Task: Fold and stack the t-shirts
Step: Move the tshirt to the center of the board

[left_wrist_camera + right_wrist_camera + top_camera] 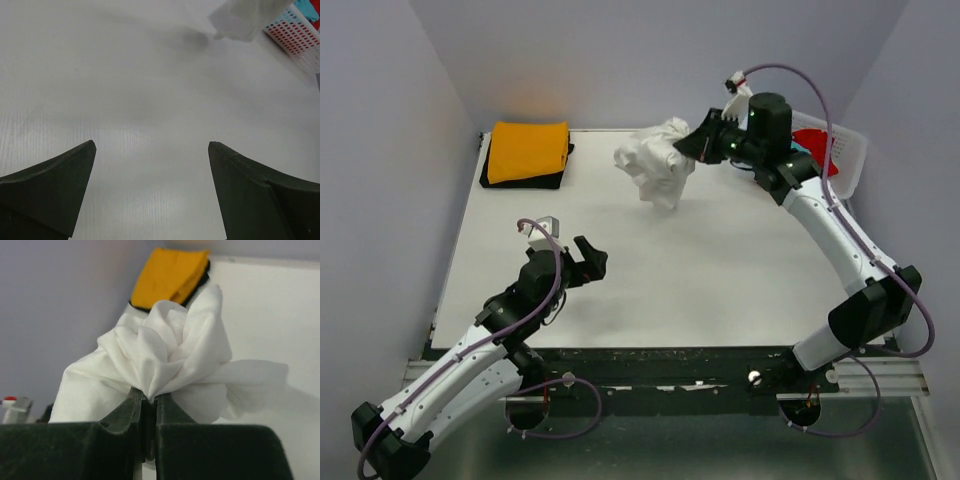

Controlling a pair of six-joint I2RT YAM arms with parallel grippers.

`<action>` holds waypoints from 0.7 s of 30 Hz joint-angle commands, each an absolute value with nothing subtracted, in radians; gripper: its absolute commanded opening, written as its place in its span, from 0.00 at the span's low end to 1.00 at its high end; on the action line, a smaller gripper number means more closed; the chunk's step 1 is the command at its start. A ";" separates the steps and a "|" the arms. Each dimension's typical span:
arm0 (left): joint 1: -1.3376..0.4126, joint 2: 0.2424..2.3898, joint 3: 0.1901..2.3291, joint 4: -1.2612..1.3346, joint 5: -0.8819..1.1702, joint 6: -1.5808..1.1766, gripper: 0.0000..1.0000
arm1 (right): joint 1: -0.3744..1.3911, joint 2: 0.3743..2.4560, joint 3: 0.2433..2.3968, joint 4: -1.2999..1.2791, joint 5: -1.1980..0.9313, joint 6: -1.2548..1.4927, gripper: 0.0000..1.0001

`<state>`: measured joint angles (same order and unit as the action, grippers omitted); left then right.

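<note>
A crumpled white t-shirt hangs bunched above the far middle of the table, and my right gripper is shut on a pinch of it. In the right wrist view the white t-shirt bulges out from between the closed fingers. A folded orange-yellow t-shirt lies on a folded black t-shirt at the far left corner. A red t-shirt and a turquoise one lie in the basket. My left gripper stands open low over the near left of the table, holding nothing.
A white plastic lattice basket stands at the far right edge, behind the right arm. Walls close in the table at the back and on both sides. In the left wrist view the basket sits at the upper right.
</note>
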<state>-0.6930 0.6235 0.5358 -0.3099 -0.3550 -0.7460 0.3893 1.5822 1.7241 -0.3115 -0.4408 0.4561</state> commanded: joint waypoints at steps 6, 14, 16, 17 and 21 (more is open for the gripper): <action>-0.687 0.611 0.500 -0.364 -0.289 -0.759 0.98 | 0.632 1.665 1.419 -0.354 0.135 0.560 0.48; -0.686 0.660 0.489 -0.313 -0.226 -0.739 0.99 | 0.677 1.615 1.354 -0.210 0.187 0.468 1.00; -0.686 0.690 0.479 -0.261 -0.197 -0.731 0.99 | 0.676 1.532 1.273 -0.181 0.290 0.470 1.00; -0.683 0.708 0.471 -0.217 -0.171 -0.722 0.99 | 0.675 1.495 1.231 -0.182 0.350 0.474 1.00; -0.622 0.839 0.463 -0.110 -0.027 -0.748 0.98 | 0.623 1.445 1.126 -0.245 0.454 0.517 1.00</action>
<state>-0.6788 0.7265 0.4824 -0.2504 -0.1825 -0.7410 0.6712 1.4734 1.1954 -0.2424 0.2821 0.4889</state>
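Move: Gripping the bunched white t-shirt high in the air, the right hand has the center of the board about 38 cm below, 4 cm back and 5 cm to its left. From that hand the folded yellow shirt lies roughly 19 cm ahead and 38 cm left, the basket some 18 cm ahead and 33 cm right. From the open, empty left hand the board's center is about 13 cm ahead, 14 cm right and 17 cm below. Swooping down about 23 cm towards the center of the board while drifting some 5 cm left and 3 cm back, the right hand tips its fingers about 30 degrees further down, opens wide on the way and lets go of the t-shirt. It then lifts about 5 cm and swings back right, turning clockwise. The left hand, still open, sinks 4 cm and edges right. ##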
